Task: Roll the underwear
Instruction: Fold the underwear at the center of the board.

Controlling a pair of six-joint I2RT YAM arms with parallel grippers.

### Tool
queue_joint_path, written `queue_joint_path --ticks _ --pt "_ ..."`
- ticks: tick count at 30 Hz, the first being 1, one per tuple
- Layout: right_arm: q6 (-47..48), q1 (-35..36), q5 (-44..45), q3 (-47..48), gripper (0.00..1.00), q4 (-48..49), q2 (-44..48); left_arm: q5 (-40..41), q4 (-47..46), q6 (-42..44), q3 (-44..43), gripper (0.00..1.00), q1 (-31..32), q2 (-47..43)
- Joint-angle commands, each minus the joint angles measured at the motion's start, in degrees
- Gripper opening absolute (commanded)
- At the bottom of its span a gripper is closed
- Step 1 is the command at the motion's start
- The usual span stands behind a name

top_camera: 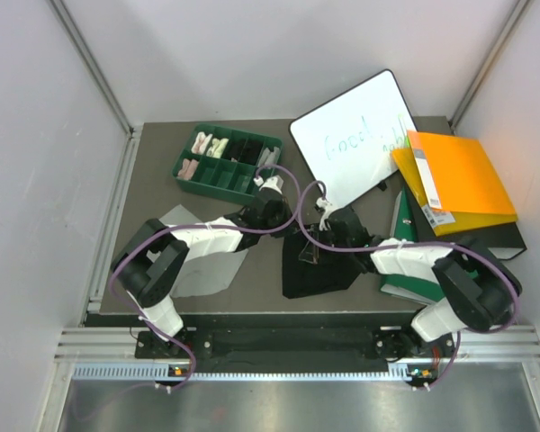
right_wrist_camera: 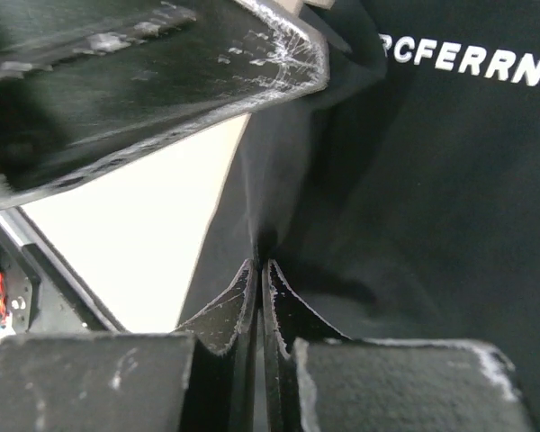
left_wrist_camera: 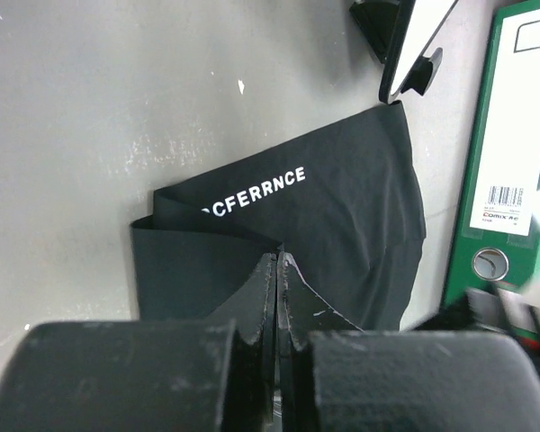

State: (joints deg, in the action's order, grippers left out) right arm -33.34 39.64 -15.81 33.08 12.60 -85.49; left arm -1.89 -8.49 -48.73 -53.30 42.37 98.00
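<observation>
The black underwear (top_camera: pixel 319 268) lies on the table's middle, its pale waistband lettering (left_wrist_camera: pixel 252 191) plain in the left wrist view. My left gripper (left_wrist_camera: pixel 279 257) is shut, its tips meeting a folded edge of that brief. My right gripper (right_wrist_camera: pixel 261 263) is shut on a raised pinch of the same black fabric (right_wrist_camera: pixel 414 198), close beside the left gripper's fingers (right_wrist_camera: pixel 279 54). From above, both grippers (top_camera: pixel 283 229) (top_camera: pixel 313 241) meet at the brief's far edge. The light grey underwear (top_camera: pixel 207 270) lies flat under the left arm.
A green compartment tray (top_camera: pixel 191 171) with small cloth rolls stands at the back left. A whiteboard (top_camera: pixel 351 144) leans at the back. An orange folder (top_camera: pixel 459 180) and a green binder (left_wrist_camera: pixel 504 162) lie on the right, the binder close to the black brief.
</observation>
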Motion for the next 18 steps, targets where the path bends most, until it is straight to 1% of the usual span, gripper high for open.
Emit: queue_joint_path --ticks 1,3,4,6,13,18 --pt "2.31 0.35 3.24 4.27 0.00 -10.54 5.77 1.01 -0.30 1.53 -2.86 0.00 0.17 -2.02" --pt "3.19 0.35 5.61 5.59 0.00 -14.25 7.27 1.01 -0.30 1.62 -3.65 0.00 0.26 -1.58" --pt "4.07 0.27 6.40 6.11 0.00 -17.58 7.62 0.92 -0.30 1.62 -4.00 0.00 0.34 -1.32" --pt "4.86 0.00 8.07 7.17 0.00 -20.15 8.23 0.75 -0.30 1.80 -5.05 0.00 0.52 -0.44" --pt "6.27 -4.74 6.59 7.17 0.00 -24.73 10.26 0.75 -0.30 1.88 -8.31 0.00 1.40 2.20" --pt "7.85 -6.85 6.58 7.09 0.00 -27.27 10.79 0.75 -0.30 1.88 -10.77 0.00 2.28 4.31"
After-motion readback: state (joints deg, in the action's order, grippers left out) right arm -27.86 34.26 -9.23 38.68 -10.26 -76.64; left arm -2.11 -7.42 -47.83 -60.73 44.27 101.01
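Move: Both hands already pinch the folded-over left edge of the underwear; its middle lies about 8 cm back and 9 cm right of the left hand, and some 3 cm right and 1 cm back of the right hand, just below both. From the left hand, the whiteboard's middle is 24 cm ahead, 16 cm right; the green tray 18 cm ahead, 17 cm left. The green binder is about 30 cm right of the right hand, level with it. Still pinching the underwear, both hands lift 2–3 cm and carry the edge right, left about 3 cm, right 6. ##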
